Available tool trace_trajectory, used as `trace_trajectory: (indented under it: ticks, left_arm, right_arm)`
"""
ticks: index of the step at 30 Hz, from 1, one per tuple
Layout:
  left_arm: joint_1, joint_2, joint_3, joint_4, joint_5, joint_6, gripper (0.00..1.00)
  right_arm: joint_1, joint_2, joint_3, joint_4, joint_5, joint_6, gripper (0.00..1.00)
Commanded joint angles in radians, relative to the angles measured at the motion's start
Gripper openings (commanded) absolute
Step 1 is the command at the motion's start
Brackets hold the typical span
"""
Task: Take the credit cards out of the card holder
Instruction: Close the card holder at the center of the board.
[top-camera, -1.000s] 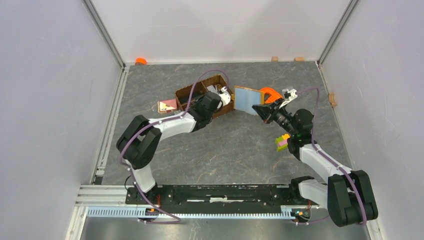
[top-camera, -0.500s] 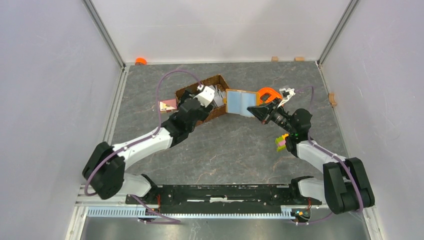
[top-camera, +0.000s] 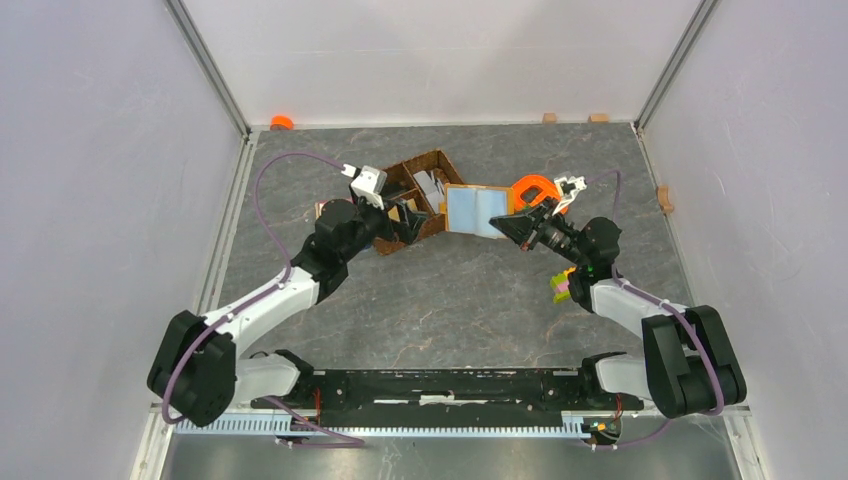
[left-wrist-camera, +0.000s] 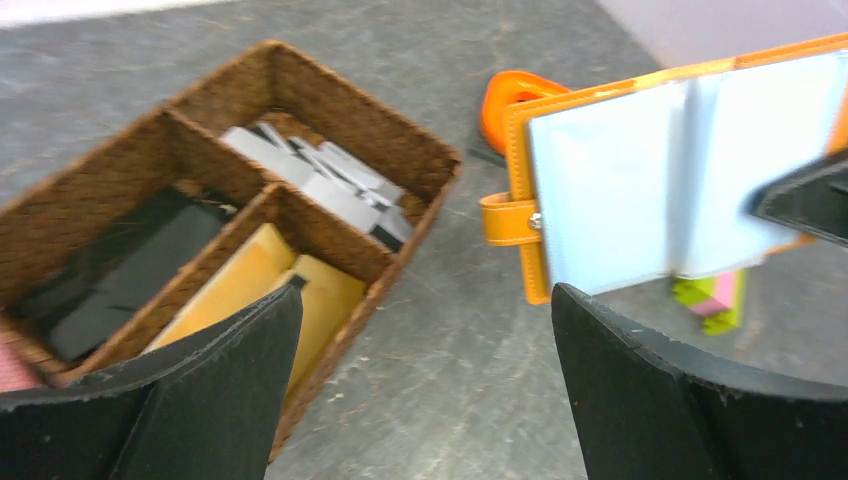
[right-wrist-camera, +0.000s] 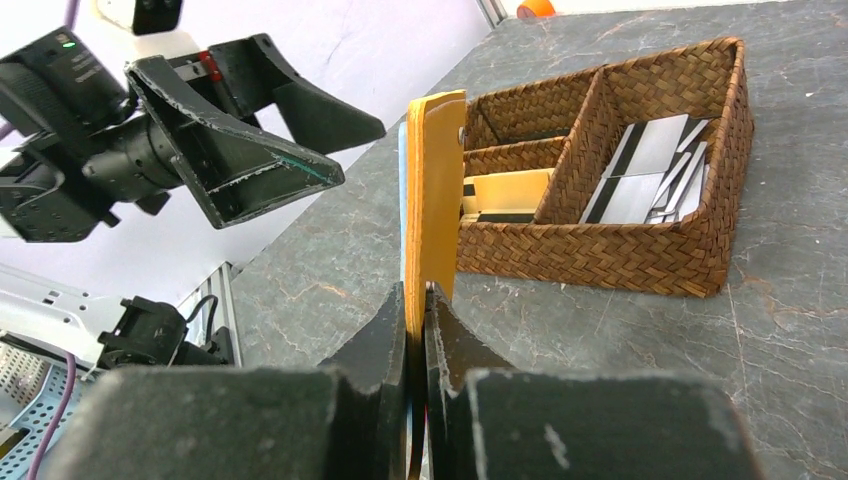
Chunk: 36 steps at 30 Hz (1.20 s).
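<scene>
The card holder (top-camera: 478, 210) is held upright and open off the table, its light blue panels facing the left arm. My right gripper (top-camera: 514, 222) is shut on its orange cover; the right wrist view shows the cover's edge (right-wrist-camera: 435, 190) pinched in that gripper (right-wrist-camera: 418, 292). My left gripper (top-camera: 398, 217) stands wide open and empty by the basket's front, a little left of the holder (left-wrist-camera: 620, 190), with the basket's edge and bare table in view between its fingertips (left-wrist-camera: 425, 300). Grey cards (left-wrist-camera: 320, 175), yellow cards (left-wrist-camera: 275, 285) and a black card (left-wrist-camera: 130, 280) lie in the basket.
The brown wicker basket (top-camera: 432, 158) has three compartments and sits behind the left gripper. An orange ring (top-camera: 537, 187) lies behind the holder. Coloured bricks (top-camera: 566, 283) sit by the right forearm. Small wooden blocks (top-camera: 549, 117) line the back wall.
My left gripper has opened fully and moved up. The right gripper has carried the holder slightly left, toward the basket.
</scene>
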Motion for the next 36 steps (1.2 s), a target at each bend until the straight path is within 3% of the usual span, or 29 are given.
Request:
trace_trajectory:
  ticks: [1,19,29,31,36]
  left_arm:
    - [0.066,0.046,-0.038,0.203,0.356,-0.18,1.0]
    - [0.156,0.262,-0.094,0.763,0.682,-0.469,1.0]
    - [0.162,0.438,-0.051,1.094,0.806,-0.703,1.0]
    - [0.162,0.45,-0.039,1.1,0.823,-0.713,0.96]
    - [0.16,0.446,-0.032,1.127,0.857,-0.731,0.74]
  right_arm:
    - [0.006,-0.005,0.014,0.044,-0.006,-0.013,0.0]
    - [0.017,-0.018,-0.023,0.142,-0.026,0.009,0.0]
    - [0.036,0.002,-0.035,0.321,-0.099,0.152,0.0]
    - [0.047,0.007,-0.031,0.321,-0.103,0.153,0.0]
    - [0.078,0.04,0.013,0.252,-0.103,0.108,0.0]
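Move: The open card holder, already pinched in the right hand, has its middle about 14 cm to the left hand's right and 3 cm ahead, roughly level. The basket's middle lies some 12 cm straight ahead of the left hand and 15 cm below. From the right hand, the holder's middle is about 6 cm left and 3 cm ahead; the orange ring lies 15 cm ahead, 11 cm right and 20 cm down. Swinging to the right by about 6 cm and back some 4 cm, the left hand turns clockwise and rolls its left side down, bringing its wide-open fingers around the holder's strap edge, where they begin to close. The right hand keeps its pinch and, mostly late on, draws the holder back, up and a little left towards them. ##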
